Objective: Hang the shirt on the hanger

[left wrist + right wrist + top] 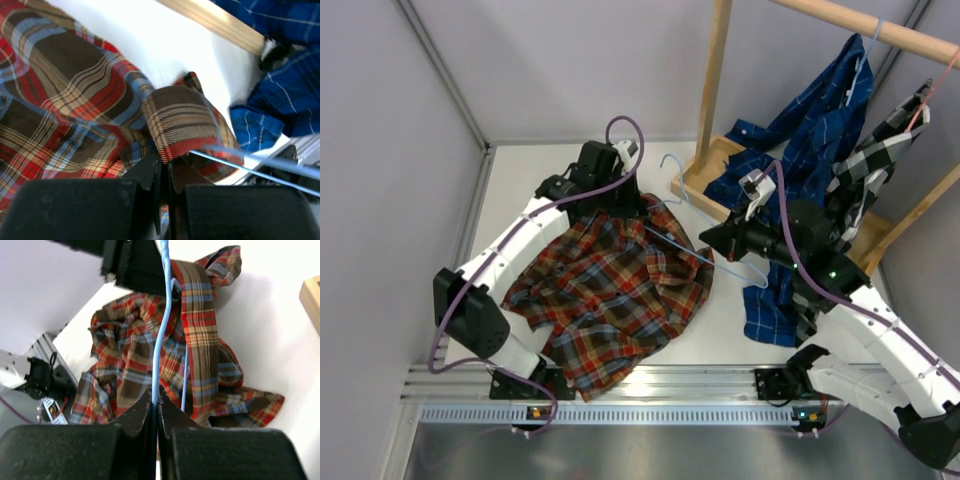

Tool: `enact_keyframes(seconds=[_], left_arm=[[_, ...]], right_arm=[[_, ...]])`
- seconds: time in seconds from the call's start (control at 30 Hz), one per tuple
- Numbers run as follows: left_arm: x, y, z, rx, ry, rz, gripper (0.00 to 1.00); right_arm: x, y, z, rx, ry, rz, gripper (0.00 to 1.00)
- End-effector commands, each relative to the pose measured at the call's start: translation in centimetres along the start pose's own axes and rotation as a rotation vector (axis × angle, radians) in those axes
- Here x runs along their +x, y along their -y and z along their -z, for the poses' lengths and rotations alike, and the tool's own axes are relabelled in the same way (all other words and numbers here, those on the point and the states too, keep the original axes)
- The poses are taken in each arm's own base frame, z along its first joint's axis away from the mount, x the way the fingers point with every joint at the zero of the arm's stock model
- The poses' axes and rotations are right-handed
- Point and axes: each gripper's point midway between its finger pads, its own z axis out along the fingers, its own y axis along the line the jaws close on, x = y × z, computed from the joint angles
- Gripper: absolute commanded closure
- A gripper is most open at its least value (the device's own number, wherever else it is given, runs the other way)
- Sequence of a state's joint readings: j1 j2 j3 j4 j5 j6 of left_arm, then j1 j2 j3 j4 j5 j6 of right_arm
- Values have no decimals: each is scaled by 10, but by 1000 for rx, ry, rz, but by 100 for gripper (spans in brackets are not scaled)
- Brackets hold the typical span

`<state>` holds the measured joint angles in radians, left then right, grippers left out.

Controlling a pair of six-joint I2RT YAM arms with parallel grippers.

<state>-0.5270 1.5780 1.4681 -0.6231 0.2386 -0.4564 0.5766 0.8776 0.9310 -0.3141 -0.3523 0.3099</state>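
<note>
The red, orange and brown plaid shirt (610,295) lies crumpled on the white table in the top view. My left gripper (617,205) is shut on its collar edge at the far side; the left wrist view shows the pinched cloth (180,125) at the jaws (164,162). My right gripper (708,240) is shut on the light-blue wire hanger (680,240), whose wire runs from the jaws toward the left gripper over the shirt. In the right wrist view the wire (164,315) rises from the closed jaws (155,392) across the shirt (200,355). The hanger hook (672,165) points to the far side.
A wooden rack (715,90) stands at the back right, with a dark blue check shirt (800,150) draped from its rail down to the table and a black-and-white check shirt (880,150) on a pink hanger. Grey walls close the left and back sides.
</note>
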Motion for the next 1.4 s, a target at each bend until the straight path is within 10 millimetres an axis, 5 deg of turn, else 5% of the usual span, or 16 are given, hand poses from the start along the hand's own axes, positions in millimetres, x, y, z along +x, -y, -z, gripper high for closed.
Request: enact_keyframes(seconds=[0.0, 0.27, 0.43, 0.57, 0.7, 1.0, 1.07, 1.13, 1.3, 1.37], left_arm=[[-10, 37, 42, 89, 47, -93, 100], [-22, 48, 69, 62, 126, -106, 100], [-7, 80, 66, 148, 80, -184, 100], [1, 103, 76, 198, 84, -256, 100], [1, 97, 85, 163, 104, -285, 100], [-3, 73, 80, 38, 93, -362, 92], [-4, 79, 86, 66, 94, -380, 68], [-6, 94, 100, 130, 114, -410, 32], [-19, 116, 150, 192, 244, -534, 6], [-42, 107, 176, 112, 379, -573, 6]], right_arm=[[-58, -23, -5, -68, 237, 43, 100], [-52, -13, -23, 0, 268, 47, 100], [-31, -42, -33, -219, 232, 122, 100], [-24, -43, -41, -260, 242, 171, 100], [-11, -39, -45, -274, 269, 164, 100], [-18, -46, -25, -359, 519, 133, 100], [-29, -50, -17, -375, 589, 125, 100], [-34, -52, -14, -386, 634, 113, 100], [-44, -54, -9, -399, 715, 99, 100], [-49, -56, -8, -406, 735, 106, 100]])
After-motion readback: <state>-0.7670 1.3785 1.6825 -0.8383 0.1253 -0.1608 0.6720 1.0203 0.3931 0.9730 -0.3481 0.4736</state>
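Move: The left hand holds the shirt's collar, with the hanger's left tip close by, about 1 cm back and 2 to its right. The hook stands some 8 cm ahead and 7 right of the left hand, 3 above; the rack's post foot is about 14 ahead, 18 right, 19 below. From the right hand, gripping the hanger, the collar lies roughly 11 cm ahead, 16 left, 6 below. Left hand draws collar back and up, lets go; right hand feeds hanger about 5 cm left, tilting up. ##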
